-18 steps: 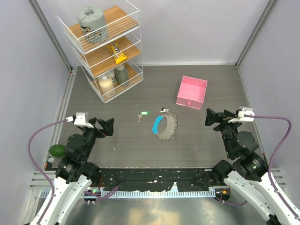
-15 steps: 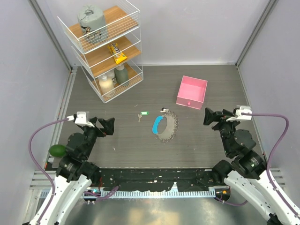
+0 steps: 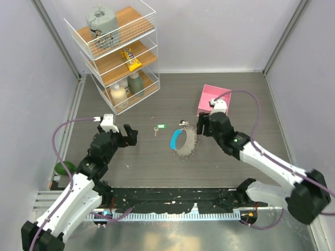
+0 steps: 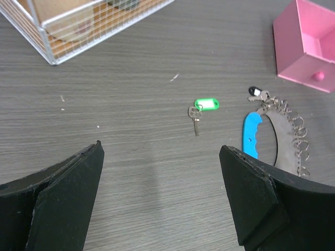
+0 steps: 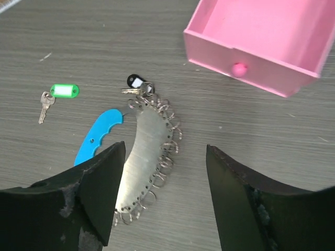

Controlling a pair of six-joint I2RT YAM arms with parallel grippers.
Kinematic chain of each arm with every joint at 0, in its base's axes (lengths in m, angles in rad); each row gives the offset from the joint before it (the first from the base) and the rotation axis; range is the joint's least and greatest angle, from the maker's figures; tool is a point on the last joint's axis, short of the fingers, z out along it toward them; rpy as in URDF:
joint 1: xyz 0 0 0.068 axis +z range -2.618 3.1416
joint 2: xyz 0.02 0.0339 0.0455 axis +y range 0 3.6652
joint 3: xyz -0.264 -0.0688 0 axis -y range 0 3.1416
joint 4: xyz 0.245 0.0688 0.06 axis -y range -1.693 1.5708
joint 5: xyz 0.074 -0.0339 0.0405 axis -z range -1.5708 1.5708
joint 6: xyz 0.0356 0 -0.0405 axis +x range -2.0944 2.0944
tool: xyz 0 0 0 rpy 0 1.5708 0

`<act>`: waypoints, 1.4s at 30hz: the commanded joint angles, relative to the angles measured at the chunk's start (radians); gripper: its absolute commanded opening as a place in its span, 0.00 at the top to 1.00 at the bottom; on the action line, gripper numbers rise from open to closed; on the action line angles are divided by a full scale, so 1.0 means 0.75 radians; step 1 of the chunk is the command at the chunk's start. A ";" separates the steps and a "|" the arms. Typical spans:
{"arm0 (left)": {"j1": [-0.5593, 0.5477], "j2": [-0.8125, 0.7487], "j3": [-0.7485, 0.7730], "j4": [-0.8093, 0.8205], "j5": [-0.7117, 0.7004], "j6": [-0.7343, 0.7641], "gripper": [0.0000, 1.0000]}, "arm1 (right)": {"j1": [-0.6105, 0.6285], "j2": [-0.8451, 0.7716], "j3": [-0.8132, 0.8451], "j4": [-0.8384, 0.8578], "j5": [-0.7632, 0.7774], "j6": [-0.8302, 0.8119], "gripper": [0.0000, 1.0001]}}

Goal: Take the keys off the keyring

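The keyring (image 3: 185, 142) lies flat on the table's middle: a silver crescent plate (image 5: 144, 157) with a bright blue band (image 5: 97, 136) and small silver rings fringing its outer edge. Keys with a black tag (image 5: 135, 81) cluster at its far tip. One loose key with a green tag (image 3: 159, 127) lies to its left. My right gripper (image 3: 201, 125) hovers just right of the keyring, open, its fingers (image 5: 84, 204) straddling the plate's near end in the right wrist view. My left gripper (image 3: 131, 135) stands open and empty, well left of the keyring (image 4: 285, 149).
A pink open box (image 3: 214, 102) sits behind the right gripper. At the back left stands a white wire shelf rack (image 3: 118, 52) holding bottles and packets. A green object (image 3: 64, 167) lies at the left table edge.
The right arm has swung left and down, from the right side to beside the keyring. The left gripper has moved down and slightly right. The keyring has not moved.
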State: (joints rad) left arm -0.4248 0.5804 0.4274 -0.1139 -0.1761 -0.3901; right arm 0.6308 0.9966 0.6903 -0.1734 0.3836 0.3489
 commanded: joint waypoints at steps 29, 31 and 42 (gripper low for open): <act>0.000 0.040 -0.239 0.504 0.137 0.029 0.00 | -0.009 1.050 0.567 0.041 0.067 0.105 0.60; 0.000 0.040 -0.241 0.504 0.137 0.029 0.00 | -0.011 1.062 0.567 0.035 0.061 0.112 0.61; 0.000 0.034 -0.243 0.506 0.141 0.029 0.00 | -0.025 1.152 0.569 0.004 0.014 0.169 0.83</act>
State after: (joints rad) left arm -0.4248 0.6167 0.2455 0.1993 -0.0669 -0.3840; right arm 0.6193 1.8587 1.0901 -0.1577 0.3950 0.4389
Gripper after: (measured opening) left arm 0.996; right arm 0.287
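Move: The key with the black tag lies at the far end of the curved keyring plate, about 10 cm ahead of the right hand, 7 cm to its left and 16 cm below. From that key, the plate's blue handle is some 3 cm to the left and 9 cm nearer, the green tag about 10 cm left and 2 cm nearer. The pink box stands some 12 cm ahead and 15 cm right of it. From the left hand the black-tagged key is roughly 13 cm ahead and 24 cm right. Down, forward and to its left, the right hand sweeps to the small rings beside the black-tagged key, sinking about 15 cm in all; late on it stops reaching, drifts a couple of centimetres back right and sinks steeply. It tips some 20 degrees further down while its fingers close from wide to narrow around the rings. The left hand, open, settles about 3 cm down and right, then waits. ##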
